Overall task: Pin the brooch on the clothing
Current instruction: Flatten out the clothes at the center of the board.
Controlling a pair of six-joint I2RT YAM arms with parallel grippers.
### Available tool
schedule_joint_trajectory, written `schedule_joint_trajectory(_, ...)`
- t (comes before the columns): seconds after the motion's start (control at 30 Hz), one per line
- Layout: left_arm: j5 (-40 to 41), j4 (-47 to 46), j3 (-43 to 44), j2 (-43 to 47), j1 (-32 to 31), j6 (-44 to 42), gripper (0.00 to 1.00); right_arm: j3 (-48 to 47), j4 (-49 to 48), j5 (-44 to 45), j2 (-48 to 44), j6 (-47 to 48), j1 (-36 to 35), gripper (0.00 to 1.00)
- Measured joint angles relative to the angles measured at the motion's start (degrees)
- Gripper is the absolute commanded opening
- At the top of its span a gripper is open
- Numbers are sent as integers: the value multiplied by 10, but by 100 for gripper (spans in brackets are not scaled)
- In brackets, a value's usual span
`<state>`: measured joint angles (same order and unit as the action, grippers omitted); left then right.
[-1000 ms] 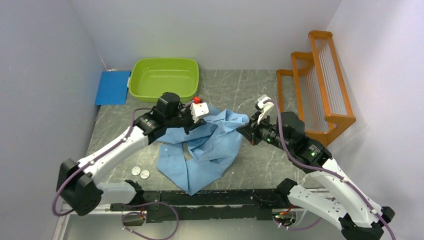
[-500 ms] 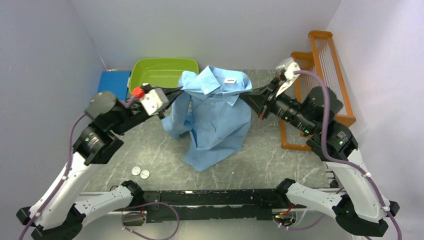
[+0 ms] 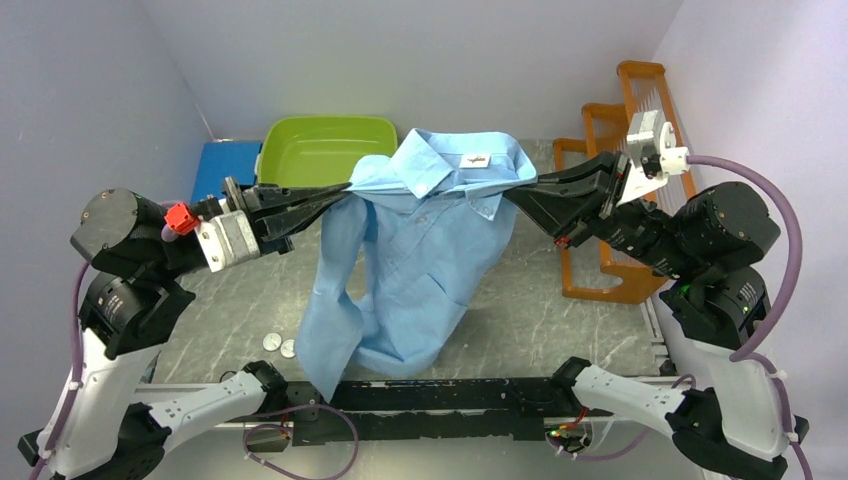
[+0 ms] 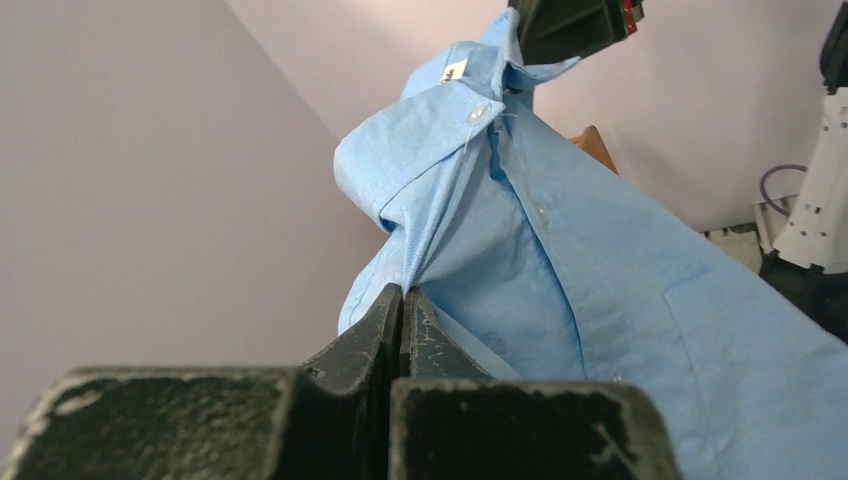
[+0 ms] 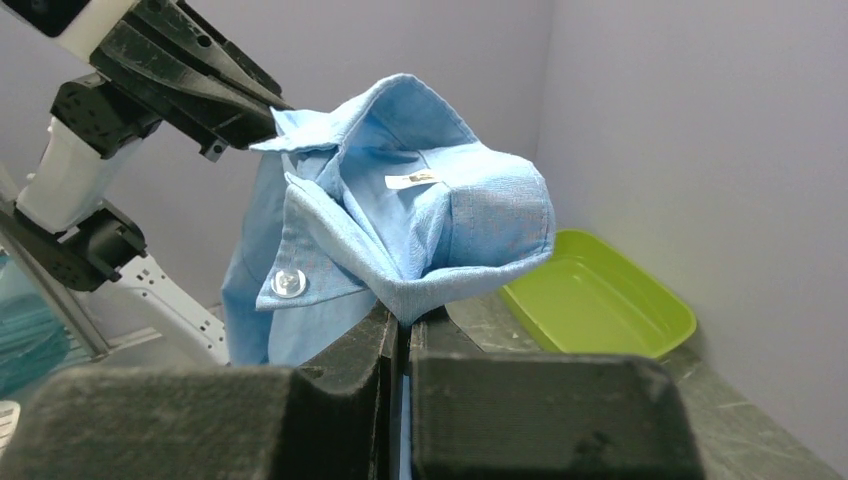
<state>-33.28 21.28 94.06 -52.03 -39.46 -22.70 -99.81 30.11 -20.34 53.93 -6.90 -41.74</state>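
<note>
The clothing (image 3: 430, 250), a light blue collared shirt, hangs in the air over the table, stretched between both arms at shoulder level with its front facing the camera. My left gripper (image 3: 345, 190) is shut on the cloth by the left of the collar (image 4: 403, 290). My right gripper (image 3: 512, 193) is shut on the cloth at the right of the collar (image 5: 405, 318). The shirt (image 4: 560, 250) (image 5: 440, 220) drapes down, its hem near the table's front. Two small round silvery discs (image 3: 270, 341), likely the brooch, lie on the table just left of the hanging sleeve.
A green tub (image 3: 325, 150) stands at the back behind the shirt, with a blue pad (image 3: 225, 170) to its left. An orange rack (image 3: 640, 130) stands along the right wall, close behind my right gripper. The grey marble table (image 3: 530, 310) shows beneath.
Both arms have lifted the shirt off the table and drawn apart, so it went from a crumpled heap to hanging spread out. Both grippers stayed shut on it.
</note>
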Motion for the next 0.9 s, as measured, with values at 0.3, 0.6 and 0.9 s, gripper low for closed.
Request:
schedule_joint_trajectory(0.3, 38, 28, -45, 12, 0, -4, 3, 60, -3, 48, -17, 6, 0, 0)
schedule_joint_trajectory(0.6, 220, 84, -175, -22, 3, -43, 57, 151, 7, 198, 69, 26, 23, 23)
schedule_joint_trajectory(0.9, 406, 111, -226, -36, 10, 92, 95, 177, 38, 204, 182, -31, 150, 100)
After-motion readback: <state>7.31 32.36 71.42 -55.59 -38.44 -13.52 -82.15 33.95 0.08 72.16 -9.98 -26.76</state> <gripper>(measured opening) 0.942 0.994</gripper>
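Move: Both grippers hold the shirt by its collar, its body hanging with the middle about 27 cm below them. The clear middle of the board, where the shirt goes, is roughly 15 cm ahead of the left hand, 9 cm to its right and 55 cm below; from the right hand it is 14 cm ahead and 10 cm to the left. The green basin stands about 36 cm ahead of the left hand and 12 cm to its left. Swing both grippers together down and forward over the middle of the board, the left some 23 cm down and 14 cm out, the right about 24 cm down and 21 cm out, laying the shirt outward. Tip the fingers down while the left wrist turns counter-clockwise and the right clockwise; late in the swing, open both wide to let go of the collar, easing the hands slightly apart. ##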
